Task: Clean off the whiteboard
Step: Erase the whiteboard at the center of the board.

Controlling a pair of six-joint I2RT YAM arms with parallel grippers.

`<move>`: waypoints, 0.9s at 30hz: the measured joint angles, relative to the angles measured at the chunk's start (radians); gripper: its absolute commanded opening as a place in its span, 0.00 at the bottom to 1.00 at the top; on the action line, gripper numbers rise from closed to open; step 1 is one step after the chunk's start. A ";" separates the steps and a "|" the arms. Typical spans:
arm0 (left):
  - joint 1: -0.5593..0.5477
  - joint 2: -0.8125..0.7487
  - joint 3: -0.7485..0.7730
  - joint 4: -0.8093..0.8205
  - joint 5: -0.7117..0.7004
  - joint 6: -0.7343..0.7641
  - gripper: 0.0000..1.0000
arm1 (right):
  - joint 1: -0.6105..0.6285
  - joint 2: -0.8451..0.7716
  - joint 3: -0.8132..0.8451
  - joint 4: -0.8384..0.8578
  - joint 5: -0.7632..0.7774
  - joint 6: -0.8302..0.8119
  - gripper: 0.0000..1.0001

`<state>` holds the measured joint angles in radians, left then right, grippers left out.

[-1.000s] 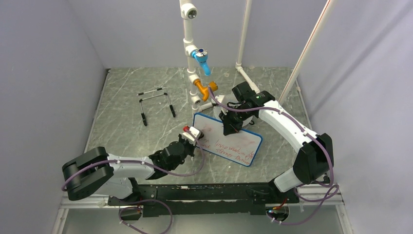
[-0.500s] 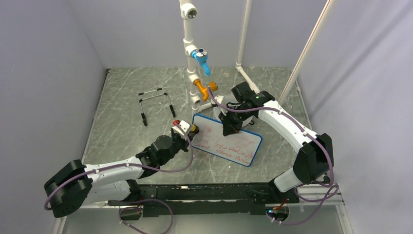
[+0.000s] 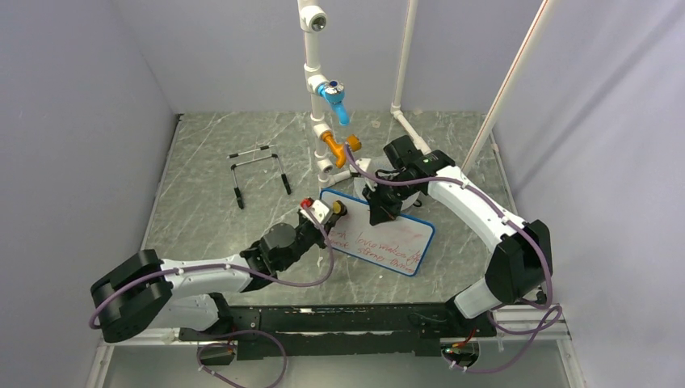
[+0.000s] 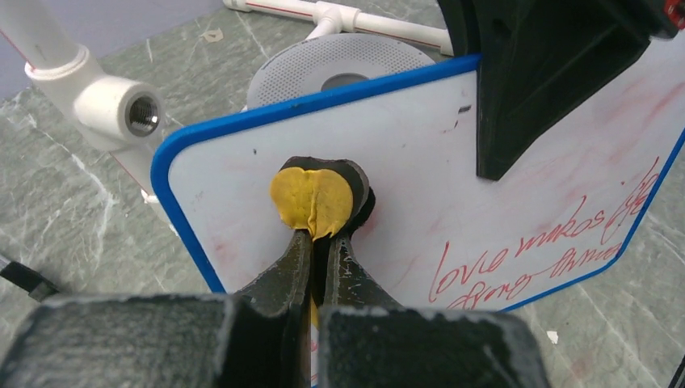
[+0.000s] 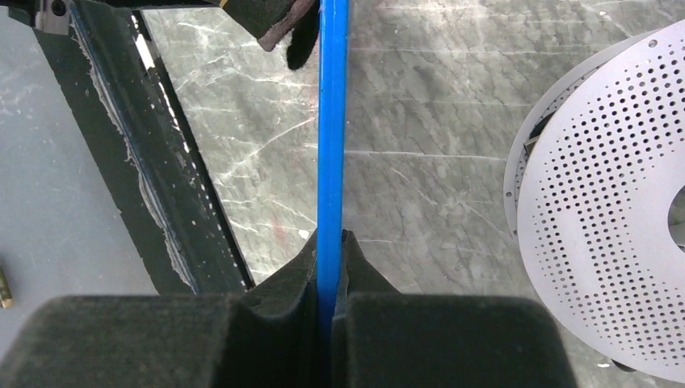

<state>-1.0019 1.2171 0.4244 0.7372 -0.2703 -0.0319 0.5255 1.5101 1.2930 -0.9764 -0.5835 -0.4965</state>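
Observation:
The whiteboard point(image 3: 388, 238) has a blue frame, and red handwriting point(image 4: 557, 242) runs along its near part. Its far-left part carries only faint pink smears point(image 4: 420, 162). My right gripper point(image 3: 380, 212) is shut on the board's far edge, and the right wrist view shows the blue frame edge point(image 5: 332, 121) pinched between the fingers of that gripper point(image 5: 329, 239). My left gripper point(image 3: 325, 220) is shut on a round eraser with a yellow back point(image 4: 313, 198). It presses the eraser against the board's far-left area. The eraser also shows in the top view point(image 3: 335, 208).
A round grey perforated disc point(image 4: 343, 69) lies just behind the board, and it also shows in the right wrist view point(image 5: 606, 210). White pipework with a blue valve point(image 3: 333, 95) and an orange valve point(image 3: 333, 145) stands behind it. A black wire stand point(image 3: 258, 171) sits at the far left.
My left gripper carried the eraser left to the board's left edge, then back right into its far-left area. The right gripper and the board stayed still.

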 measured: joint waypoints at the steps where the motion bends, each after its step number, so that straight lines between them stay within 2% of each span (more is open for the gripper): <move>1: -0.002 0.005 -0.011 0.021 -0.002 0.002 0.00 | -0.001 0.000 0.000 0.000 -0.001 0.001 0.00; 8: -0.013 0.053 -0.198 0.185 -0.027 0.019 0.00 | 0.003 0.002 0.002 -0.008 -0.012 -0.017 0.00; 15: -0.023 0.169 -0.254 0.323 -0.046 0.081 0.00 | 0.002 0.011 0.009 -0.013 -0.015 -0.017 0.00; 20: -0.056 0.170 -0.246 0.312 -0.099 0.149 0.00 | 0.000 0.015 0.011 -0.017 -0.019 -0.020 0.00; 27: -0.069 0.061 -0.180 0.157 -0.137 0.248 0.00 | 0.000 0.016 0.013 -0.019 -0.022 -0.026 0.00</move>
<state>-1.0714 1.2785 0.2447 0.8940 -0.4072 0.2157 0.5251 1.5261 1.3060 -0.9958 -0.6056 -0.5224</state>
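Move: The left hand already grips the eraser near the tilted whiteboard's top-left; the left end of the red writing is some 9 cm below it and 2 cm back, neither left nor right. The board's top-left corner is about 4 cm left, 3 cm farther out and 2 cm higher; the right gripper on the top edge is roughly 11 cm right, level in reach and height. From the right hand that writing is about 11 cm left, 2 cm back, 9 cm below. Left hand wipes about 9 cm down and left, then 3 cm up, across the whiteboard the right holds. ##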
